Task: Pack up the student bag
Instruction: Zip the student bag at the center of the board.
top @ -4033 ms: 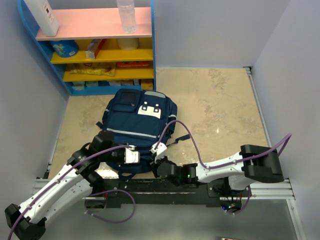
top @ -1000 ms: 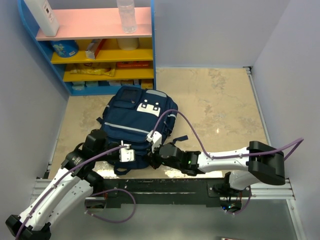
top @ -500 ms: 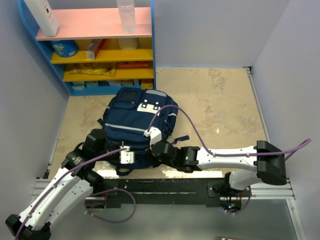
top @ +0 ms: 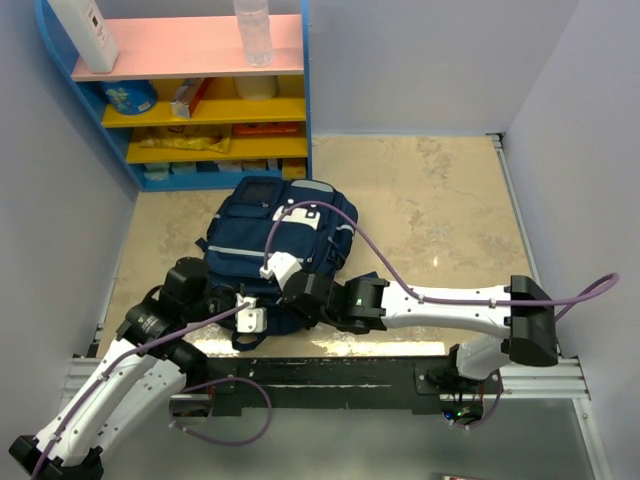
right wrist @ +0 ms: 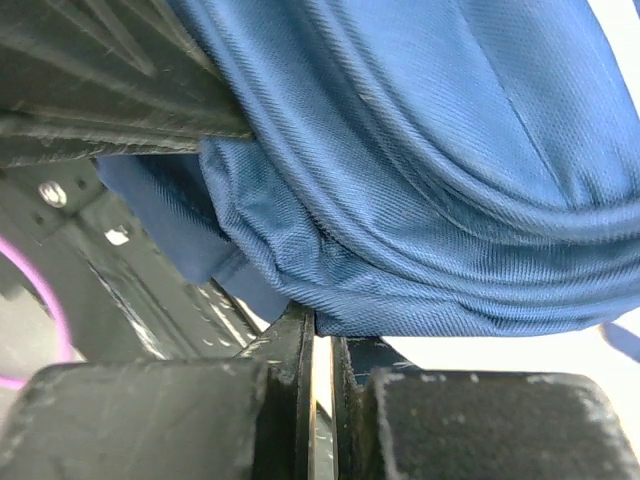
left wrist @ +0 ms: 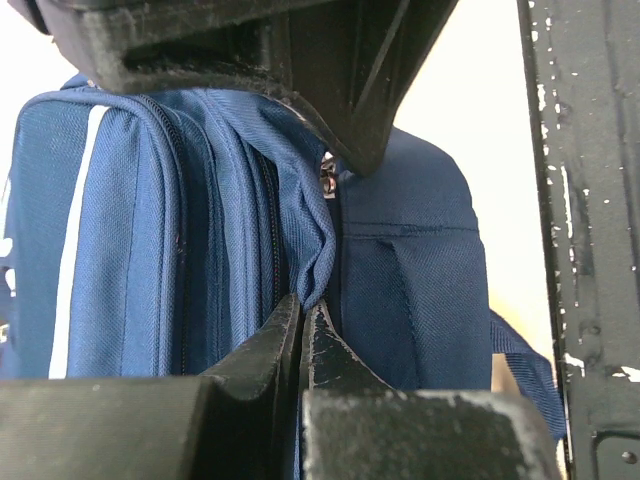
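Observation:
The student bag, navy with grey stripes and a white patch, lies flat on the beige floor, its near end at the arms. My left gripper is at that near end. In the left wrist view it is shut on a pinched fold of the bag beside the zip lines, and a metal zip pull shows just beyond. My right gripper reaches in from the right. Its jaws are shut on a pinched edge of the bag.
A blue shelf unit stands at the back left behind the bag, with a bottle and a white container on top. The black mounting rail runs along the near edge. Grey walls close both sides.
The right arm has risen at the bag's near end, close to the left gripper. The left gripper has kept its pinch and barely moved.

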`<state>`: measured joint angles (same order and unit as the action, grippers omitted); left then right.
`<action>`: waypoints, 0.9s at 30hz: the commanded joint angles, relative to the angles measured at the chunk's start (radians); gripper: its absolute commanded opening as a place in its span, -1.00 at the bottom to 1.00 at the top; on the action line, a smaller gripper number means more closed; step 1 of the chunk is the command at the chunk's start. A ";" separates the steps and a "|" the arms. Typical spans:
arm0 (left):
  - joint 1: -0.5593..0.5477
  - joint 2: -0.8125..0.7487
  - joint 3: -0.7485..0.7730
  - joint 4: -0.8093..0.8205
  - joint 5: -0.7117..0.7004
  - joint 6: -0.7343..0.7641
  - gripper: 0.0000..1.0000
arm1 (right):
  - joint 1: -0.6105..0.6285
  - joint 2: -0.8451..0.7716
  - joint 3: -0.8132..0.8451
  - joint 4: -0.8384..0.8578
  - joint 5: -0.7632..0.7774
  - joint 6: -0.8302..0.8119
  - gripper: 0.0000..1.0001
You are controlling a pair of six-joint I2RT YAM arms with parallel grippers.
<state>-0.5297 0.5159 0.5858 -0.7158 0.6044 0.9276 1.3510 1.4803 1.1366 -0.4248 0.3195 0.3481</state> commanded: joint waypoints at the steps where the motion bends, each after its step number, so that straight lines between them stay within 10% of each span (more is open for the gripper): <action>1: 0.034 -0.019 0.009 -0.039 -0.075 0.050 -1.00 | 0.014 -0.006 0.172 -0.179 -0.028 -0.287 -1.00; 6: 0.039 -0.031 0.014 -0.042 -0.083 0.054 -1.00 | 0.013 0.139 0.319 -0.350 -0.077 -0.198 -1.00; 14: 0.039 -0.036 0.011 -0.051 -0.077 0.050 -1.00 | 0.013 0.000 -0.026 -0.108 -0.273 0.255 -1.00; 27: 0.042 -0.033 0.029 -0.059 -0.081 0.048 -1.00 | 0.004 -0.259 -0.327 -0.166 0.052 0.551 -1.00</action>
<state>-0.5156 0.4923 0.5774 -0.8082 0.6624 0.9451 1.3483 1.2465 0.8486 -0.3473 0.2298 0.7925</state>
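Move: My right fingers already grip the zip pull. The bag's near right corner, where the zip runs on, lies some 7 cm to their right, about 2 cm back and 5 cm lower. The grey stripe is roughly 11 cm ahead and 5 cm left of the pull, the white patch about 19 cm ahead and 1 cm right. My left hand, still pinching the fabric beside the zip, has the pull about 5 cm to its right, 1 cm ahead. I keep the zip pull pinched in my right fingers and drag it along the zip, away from my left hand: after a slight lift, back and down about 4 cm, then some 4 cm to the right, my wrist turning about 25 degrees in all. My left hand keeps its pinch on the fabric by the zip and draws about 2 cm back. ##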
